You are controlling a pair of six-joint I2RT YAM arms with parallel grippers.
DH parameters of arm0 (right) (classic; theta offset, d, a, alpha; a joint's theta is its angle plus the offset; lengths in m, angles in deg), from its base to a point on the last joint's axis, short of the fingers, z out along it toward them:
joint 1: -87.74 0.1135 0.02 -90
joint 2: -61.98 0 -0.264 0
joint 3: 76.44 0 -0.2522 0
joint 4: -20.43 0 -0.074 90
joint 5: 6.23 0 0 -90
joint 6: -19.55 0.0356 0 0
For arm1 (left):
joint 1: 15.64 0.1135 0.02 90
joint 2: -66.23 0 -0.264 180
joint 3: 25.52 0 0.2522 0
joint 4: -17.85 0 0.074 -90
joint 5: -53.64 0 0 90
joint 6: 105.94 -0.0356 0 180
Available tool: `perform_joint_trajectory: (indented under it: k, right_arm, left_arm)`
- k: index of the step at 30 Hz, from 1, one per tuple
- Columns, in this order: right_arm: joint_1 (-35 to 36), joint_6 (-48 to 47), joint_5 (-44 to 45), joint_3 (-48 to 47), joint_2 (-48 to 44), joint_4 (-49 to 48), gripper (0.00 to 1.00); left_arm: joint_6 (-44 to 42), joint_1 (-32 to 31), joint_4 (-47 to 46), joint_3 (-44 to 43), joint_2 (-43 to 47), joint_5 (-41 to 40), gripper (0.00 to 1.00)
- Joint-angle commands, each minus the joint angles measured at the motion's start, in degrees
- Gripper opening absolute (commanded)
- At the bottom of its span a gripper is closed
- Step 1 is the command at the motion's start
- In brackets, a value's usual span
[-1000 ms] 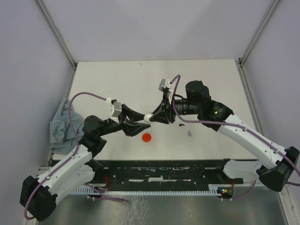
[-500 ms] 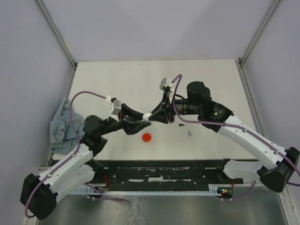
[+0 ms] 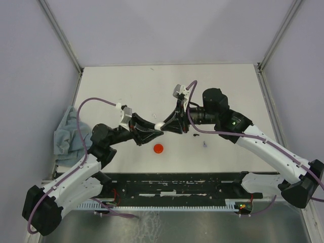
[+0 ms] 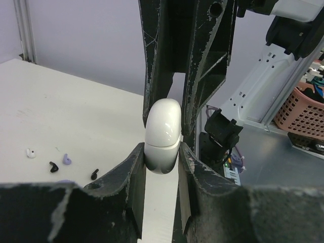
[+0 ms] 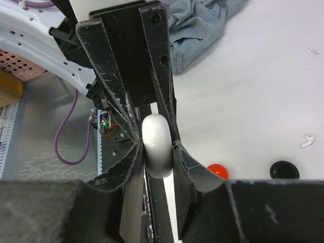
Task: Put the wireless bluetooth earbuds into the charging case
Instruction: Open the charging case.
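Note:
A white rounded charging case (image 3: 160, 126) hangs above the table between both arms. My left gripper (image 3: 157, 129) is shut on one end of it, with both pads touching its sides below the seam (image 4: 162, 152). From the opposite side my right gripper (image 3: 164, 125) is shut on the other end (image 5: 158, 147). The case lid looks closed. Loose earbuds lie on the table: a white one (image 4: 31, 153), a black one (image 4: 53, 166), a lavender one (image 4: 66, 159) and another black one (image 4: 94, 173). One white earbud (image 5: 305, 140) shows in the right wrist view.
A red round case (image 3: 159, 148) lies on the table just below the grippers, and a black round case (image 5: 283, 170) lies near it. A crumpled grey-blue cloth (image 3: 66, 134) sits at the left edge. A black rail (image 3: 172, 185) runs along the near edge.
My left gripper's jaws have closed from apart onto the white case, and that arm has edged slightly right. My right gripper has kept its hold.

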Motion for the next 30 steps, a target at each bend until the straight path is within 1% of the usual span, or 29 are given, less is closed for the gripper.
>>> perform_joint_trajectory:
  k: [1,8,13,18,22,24,27,30]
  right_arm:
    - [-0.1,0.0,1.9,-0.2,-2.3,-2.9,0.3]
    - [-0.2,-1.3,4.1,-0.8,-2.8,-0.3,0.42]
    - [-0.2,-1.5,5.2,-2.0,-2.8,1.2,0.44]
    - [-0.2,-1.5,6.1,-3.1,-2.1,2.9,0.46]
    - [-0.2,-1.5,7.3,-4.1,-1.3,4.6,0.5]
    - [-0.2,-1.5,9.0,-5.2,-0.3,7.0,0.52]
    - [-0.5,-1.7,11.0,-6.8,1.4,10.1,0.57]
    - [-1.4,-1.3,15.1,-8.0,2.9,13.2,0.65]
  left_arm:
    - [-2.7,-0.3,-2.7,0.1,1.1,2.2,0.03]
    - [-8.5,-0.3,-0.4,0.6,3.9,6.0,0.03]
    - [-12.4,-0.3,4.2,0.0,5.4,7.6,0.03]
    - [-13.4,-0.4,5.0,0.3,6.0,7.4,0.03]
    - [-13.6,-0.4,5.1,1.2,6.1,5.7,0.03]
    - [-13.8,-0.4,4.9,2.0,6.1,4.3,0.03]
    - [-13.2,-0.4,4.3,4.2,6.2,-0.4,0.03]
    - [-12.0,-0.3,3.4,6.5,5.9,-6.2,0.03]
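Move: The white charging case is shut and pinched edge-on between the two hands, its middle about 1 cm to the right of the left hand's fingertip point and 1 cm to the left of the right's, level with both. On the table some 22 cm below, the red case lies about 5 cm ahead of the left hand and 1 cm left; the black case is 16 cm ahead and 1 cm right, the purple case 15 cm ahead and 11 cm right. The right hand opens its fingers, giving up its pinch on the white case, eases barely 1 cm to its right, then goes forward about 2 cm and sinks 1 cm, swinging roughly 10 degrees clockwise. The left hand keeps its grip and draws the case back about 2 cm, rolling some 10 degrees about its fingers so the forward side rises, then sinks about 3 cm in all, mostly at the end, while coming forward a centimetre again. ##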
